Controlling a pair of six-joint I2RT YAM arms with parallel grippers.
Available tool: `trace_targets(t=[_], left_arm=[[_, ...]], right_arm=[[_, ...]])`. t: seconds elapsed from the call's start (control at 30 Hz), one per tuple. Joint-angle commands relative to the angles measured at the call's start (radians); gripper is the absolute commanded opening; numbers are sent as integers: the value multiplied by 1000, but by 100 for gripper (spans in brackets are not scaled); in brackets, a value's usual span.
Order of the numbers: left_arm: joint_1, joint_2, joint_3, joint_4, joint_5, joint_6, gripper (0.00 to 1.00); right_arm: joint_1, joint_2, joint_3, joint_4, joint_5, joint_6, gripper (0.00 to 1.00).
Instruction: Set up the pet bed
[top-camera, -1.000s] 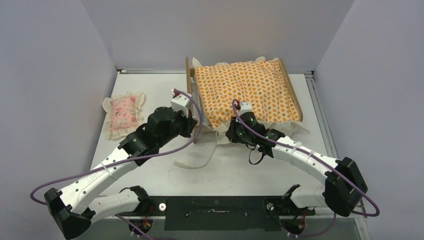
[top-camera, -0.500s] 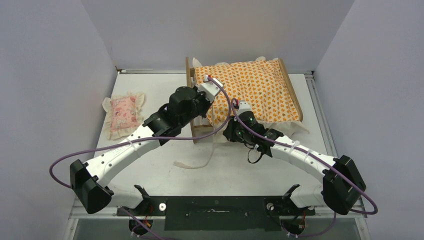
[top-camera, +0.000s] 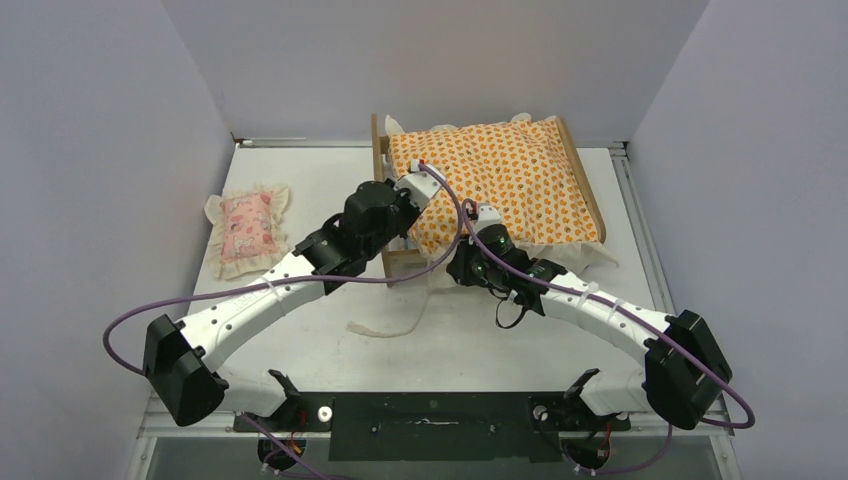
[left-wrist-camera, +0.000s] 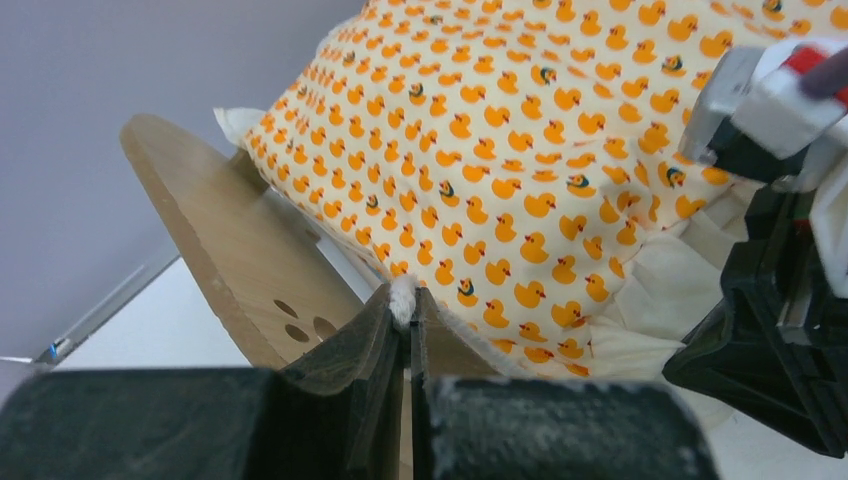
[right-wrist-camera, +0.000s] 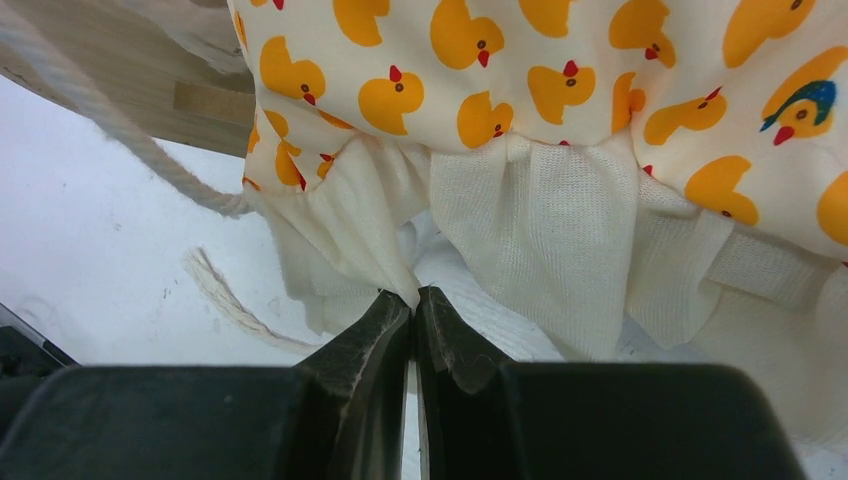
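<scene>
The pet bed (top-camera: 380, 150) stands at the back of the table, its plywood headboard (left-wrist-camera: 225, 240) on the left showing paw-print holes. An orange duck-print cushion (top-camera: 500, 180) with cream ruffles lies on it. My left gripper (top-camera: 402, 232) reaches over the headboard at the cushion's left edge. In the left wrist view it (left-wrist-camera: 405, 300) is shut on the end of a white cord (left-wrist-camera: 402, 296). At the cushion's near edge, my right gripper (top-camera: 462, 255) is shut on the cream ruffle (right-wrist-camera: 400, 250), as its own view (right-wrist-camera: 413, 298) shows.
A small pink frilled pillow (top-camera: 246, 228) lies on the table at the left. A loose white cord (top-camera: 405, 322) trails over the table in front of the bed. Grey walls close in the left, back and right sides.
My left arm swung right from beside the headboard to over the cushion's left edge, then drew back slightly. The right arm has barely moved.
</scene>
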Motion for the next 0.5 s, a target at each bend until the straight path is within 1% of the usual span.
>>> trace_targets(t=[0.0,0.13,0.23,0.37,0.47], left_arm=[[9,-36,-84,73,-69,-58,0],[14,-63,-136,80,-103,-86,0],[15,-73,-145,60,-127,-90,0],[16,-90,-157,51,-216,-114,0],[16,-118,-146,75,-213,-83,0]], right_arm=[[0,-5,3,38,-8,4,9],[1,0,0,41,-11,8,9],[0,5,0,43,-15,9,9],[0,14,3,47,-17,16,9],[0,15,7,53,-16,21,9]])
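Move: The left hand, shut on the sheet's cord, is about 9 cm farther out than the near end of the headboard, which lies some 7 cm to its left and 21 cm below. The sheet's near corner is about 5 cm back, 1 cm left and 18 cm below that hand; a loose cord lies on the table some 19 cm back, 6 cm left and 29 cm down. From the right hand, the headboard's near end is about 13 cm left, 1 cm back and 4 cm lower. Keeping its pinch on the cord, the left hand drops about 6.5 cm and then lifts again by nearly 2, all the while travelling some 4 cm left, off the sheet towards the headboard and turning about 10 degrees counter-clockwise. The right hand stays in place, its closed fingers still holding the white ruffle beside the sheet's near corner while the cord is led across. ##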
